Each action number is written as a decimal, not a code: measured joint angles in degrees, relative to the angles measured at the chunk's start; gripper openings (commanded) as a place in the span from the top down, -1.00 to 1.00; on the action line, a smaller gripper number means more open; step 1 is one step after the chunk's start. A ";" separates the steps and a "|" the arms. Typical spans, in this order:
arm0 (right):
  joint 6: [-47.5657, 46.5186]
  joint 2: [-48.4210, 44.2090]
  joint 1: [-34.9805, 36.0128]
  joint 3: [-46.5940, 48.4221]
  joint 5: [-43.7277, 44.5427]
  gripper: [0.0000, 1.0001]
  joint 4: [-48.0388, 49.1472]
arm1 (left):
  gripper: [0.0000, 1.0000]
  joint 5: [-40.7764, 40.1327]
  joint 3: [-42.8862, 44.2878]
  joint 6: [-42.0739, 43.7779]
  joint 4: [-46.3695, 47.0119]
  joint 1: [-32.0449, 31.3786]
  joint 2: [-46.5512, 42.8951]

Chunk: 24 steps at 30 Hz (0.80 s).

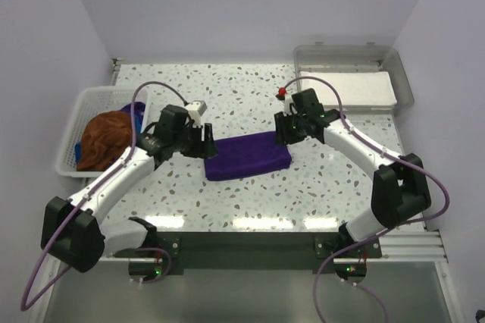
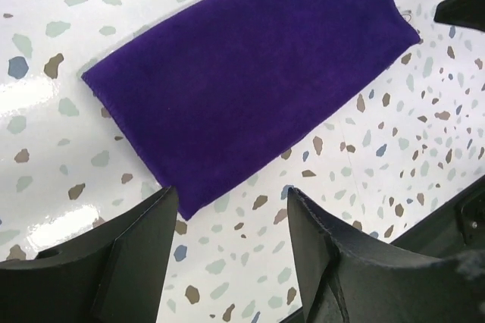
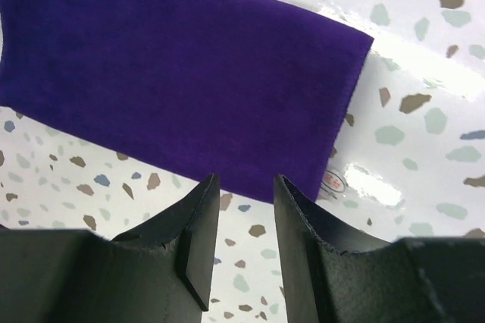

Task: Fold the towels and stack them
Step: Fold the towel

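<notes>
A deep purple towel (image 1: 248, 155) lies folded into a long flat rectangle on the speckled table, between the two arms. My left gripper (image 1: 205, 142) hovers at its left end, open and empty. In the left wrist view the towel (image 2: 250, 73) has one corner just ahead of the left gripper (image 2: 231, 192), apart from both fingers. My right gripper (image 1: 285, 132) is at the towel's right end, also open. In the right wrist view the towel's (image 3: 174, 80) near edge sits just beyond the right gripper (image 3: 245, 179). A rust-brown towel (image 1: 104, 135) is bunched in the basket, with a blue towel (image 1: 126, 108) peeking out behind it.
A white slatted basket (image 1: 70, 158) stands at the table's left edge. A clear grey tray (image 1: 403, 80) lined with a white sheet (image 1: 348, 86) sits at the back right. A small round sticker (image 3: 331, 180) marks the table by the towel's corner.
</notes>
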 measured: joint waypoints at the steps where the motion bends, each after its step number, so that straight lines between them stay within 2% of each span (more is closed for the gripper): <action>1: 0.63 0.44 0.48 0.13 0.04 0.24 0.70 | -0.27 -0.04 0.44 -0.33 0.35 -0.07 0.52; 6: 3.74 3.28 1.75 -2.71 0.26 0.28 5.18 | -0.06 -2.03 0.20 -2.62 2.69 -3.21 6.45; 11: 6.16 4.48 1.73 -10.29 1.25 0.28 9.01 | 0.07 -3.76 -7.04 -7.08 7.26 -8.17 9.92; 14: 7.61 4.96 1.73 -14.34 1.38 0.28 11.58 | 0.26 -4.85 -11.74 -10.01 8.37 -9.01 11.85; 18: 9.25 3.45 1.55 -16.90 1.49 0.27 15.26 | 0.49 -7.34 -12.90 -13.46 10.58 -8.87 12.11; 22: 10.54 2.38 1.51 -18.86 1.46 0.25 17.99 | 0.55 -9.22 -13.27 -15.85 11.10 -8.46 12.13; 24: 11.19 2.29 1.53 -19.15 1.40 0.25 18.80 | 0.50 -9.64 -13.31 -16.68 11.08 -7.52 12.00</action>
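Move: The folded purple towel lies flat below both hands. Its near-left corner is about 3 cm back and 13 cm below the left hand; the far-left corner is some 8 cm ahead, level sideways, and the basket about 10 cm ahead and 28 cm to the left. The near-right corner is roughly 3 cm back, 3 cm right and 11 cm below the right hand; the far-right corner is about 7 cm ahead and 1 cm left of that hand. Both hands come down to the towel's near corners. The left sinks about 12 cm while drawing back over 5, then edges forward a little, tipping down some 15 degrees and turning counter-clockwise as its fingers narrow at the near-left corner. The right drops about 9 cm and back 3.5, tips seeming to reach the near edge by the near-right corner, its gap unchanged. ##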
